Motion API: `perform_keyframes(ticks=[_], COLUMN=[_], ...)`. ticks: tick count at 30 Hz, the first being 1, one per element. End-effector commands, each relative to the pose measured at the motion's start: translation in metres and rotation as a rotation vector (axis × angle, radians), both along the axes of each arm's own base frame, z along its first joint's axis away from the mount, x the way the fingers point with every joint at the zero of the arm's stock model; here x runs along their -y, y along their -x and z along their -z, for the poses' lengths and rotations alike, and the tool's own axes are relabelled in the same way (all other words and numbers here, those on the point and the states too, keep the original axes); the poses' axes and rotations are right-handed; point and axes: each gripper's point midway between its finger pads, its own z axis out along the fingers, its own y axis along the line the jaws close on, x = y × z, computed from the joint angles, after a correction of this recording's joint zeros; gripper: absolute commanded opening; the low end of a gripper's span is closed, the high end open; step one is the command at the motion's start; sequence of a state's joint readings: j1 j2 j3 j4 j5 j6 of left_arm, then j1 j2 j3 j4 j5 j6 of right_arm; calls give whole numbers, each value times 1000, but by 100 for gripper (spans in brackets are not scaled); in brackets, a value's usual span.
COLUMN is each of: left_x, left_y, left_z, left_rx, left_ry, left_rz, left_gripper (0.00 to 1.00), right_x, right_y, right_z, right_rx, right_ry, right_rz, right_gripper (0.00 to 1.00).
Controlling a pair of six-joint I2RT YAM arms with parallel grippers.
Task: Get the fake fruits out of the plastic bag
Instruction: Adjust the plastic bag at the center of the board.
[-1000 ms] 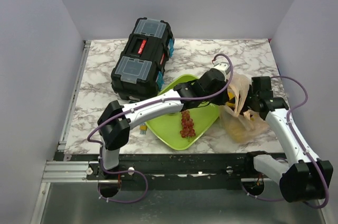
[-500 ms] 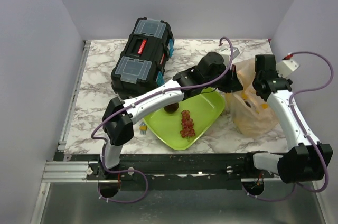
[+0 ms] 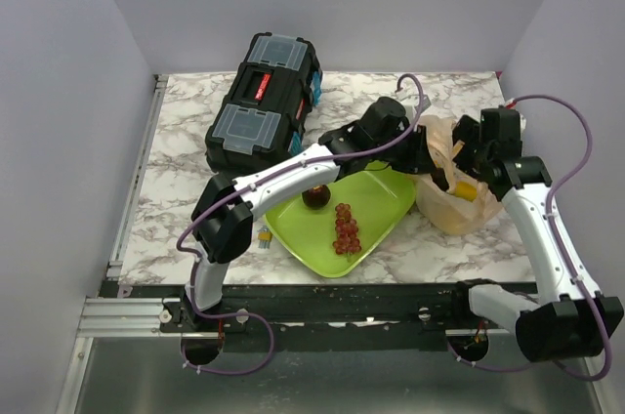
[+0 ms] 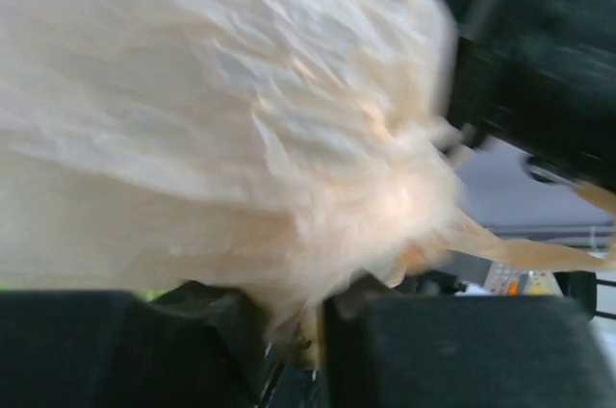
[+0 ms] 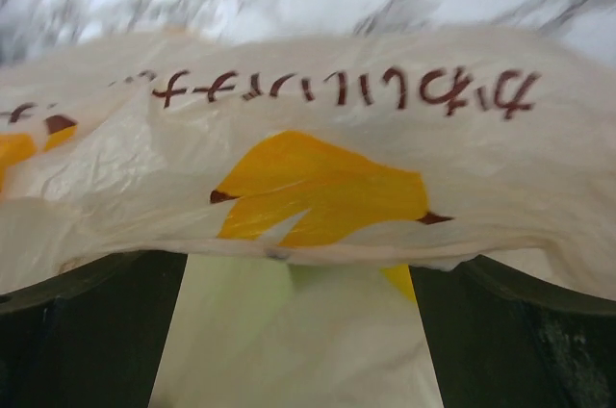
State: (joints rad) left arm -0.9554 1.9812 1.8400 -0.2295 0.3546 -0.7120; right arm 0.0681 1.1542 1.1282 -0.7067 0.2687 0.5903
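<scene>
The peach-orange plastic bag (image 3: 451, 201) sits at the right of the table, its top held up. My left gripper (image 3: 422, 145) is shut on a bunched fold of the bag (image 4: 221, 119), pinched between its fingers (image 4: 298, 326). My right gripper (image 3: 467, 147) is at the bag's top right with its fingers wide apart (image 5: 298, 331), and bag film (image 5: 337, 62) stretches across them. A yellow fruit (image 3: 466, 189) shows through the film (image 5: 327, 191). A maroon fruit (image 3: 315, 197) and the red grape bunch (image 3: 346, 228) lie on the green tray (image 3: 383, 201).
A black toolbox (image 3: 266, 106) stands at the back left, close behind the left arm. A small loose item (image 3: 264, 233) lies by the tray's left corner. Grey walls enclose the marble table on three sides.
Both grippers lifted the bag's top up and toward the back. A maroon fruit came into view on the tray. The right arm rose, then came down a little toward the bag.
</scene>
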Motion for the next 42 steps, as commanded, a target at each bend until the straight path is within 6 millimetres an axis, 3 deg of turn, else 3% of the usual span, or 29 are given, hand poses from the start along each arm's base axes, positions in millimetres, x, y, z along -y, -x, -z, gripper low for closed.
perform_keyframes(ticks=[1, 5, 7, 10, 15, 17, 21, 27, 32, 36, 42], left_x=[-21, -40, -48, -61, -65, -62, -68, -103, -138, -164, -200], left_y=[10, 13, 17, 21, 26, 30, 40, 64, 84, 90, 86], left_z=[16, 12, 7, 1, 7, 9, -3, -30, -54, -85, -127], left_rx=[-26, 1, 25, 72, 76, 55, 65, 138, 213, 311, 502], left_ry=[-47, -49, -57, -61, -60, -57, -36, -11, -19, -3, -2], left_rz=[23, 16, 25, 23, 39, 63, 89, 114, 121, 83, -14], left_gripper=[29, 48, 54, 61, 61, 57, 61, 74, 77, 79, 83], right_x=[-60, -65, -67, -65, -27, -20, -23, -22, -31, -26, -13], right_y=[51, 71, 79, 90, 98, 99, 80, 55, 34, 19, 7], right_z=[25, 26, 28, 37, 53, 47, 26, 30, 27, 47, 78], right_rx=[-127, -105, -111, -139, -118, -65, 88, 33, 63, 28, -21], right_ry=[-224, -253, -266, -288, -257, -269, -269, -165, -184, -155, -120], right_rz=[-298, -321, -320, -273, 52, 130, 69, -30, -76, -50, 35], right_gripper=[97, 92, 84, 80, 81, 79, 75, 57, 57, 57, 44])
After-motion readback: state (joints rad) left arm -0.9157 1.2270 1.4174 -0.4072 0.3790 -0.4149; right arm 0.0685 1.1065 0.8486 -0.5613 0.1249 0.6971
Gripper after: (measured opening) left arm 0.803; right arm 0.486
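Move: The plastic bag's middle is about 7 cm back and 2 cm left of the wide-open right hand and some 12 cm below it; the yellow fruit inside lies 8 cm back of that hand. From the left hand, still at the bag's left rim, the bag's middle is roughly 7 cm right, 3 cm back and 15 cm lower, the green tray's middle 20 cm left and 9 back, and the grapes 19 cm left and 14 back. The bag's left rim comes free of the left fingers, which open wide while the hand dips about 6 cm and recovers, then draws left, up and back, away over the green tray, rolling some 20 degrees. The right hand draws back and left, sinking, then pushes forward and down into the bag's mouth, its left side tilting up and its fingers closing to about half. ##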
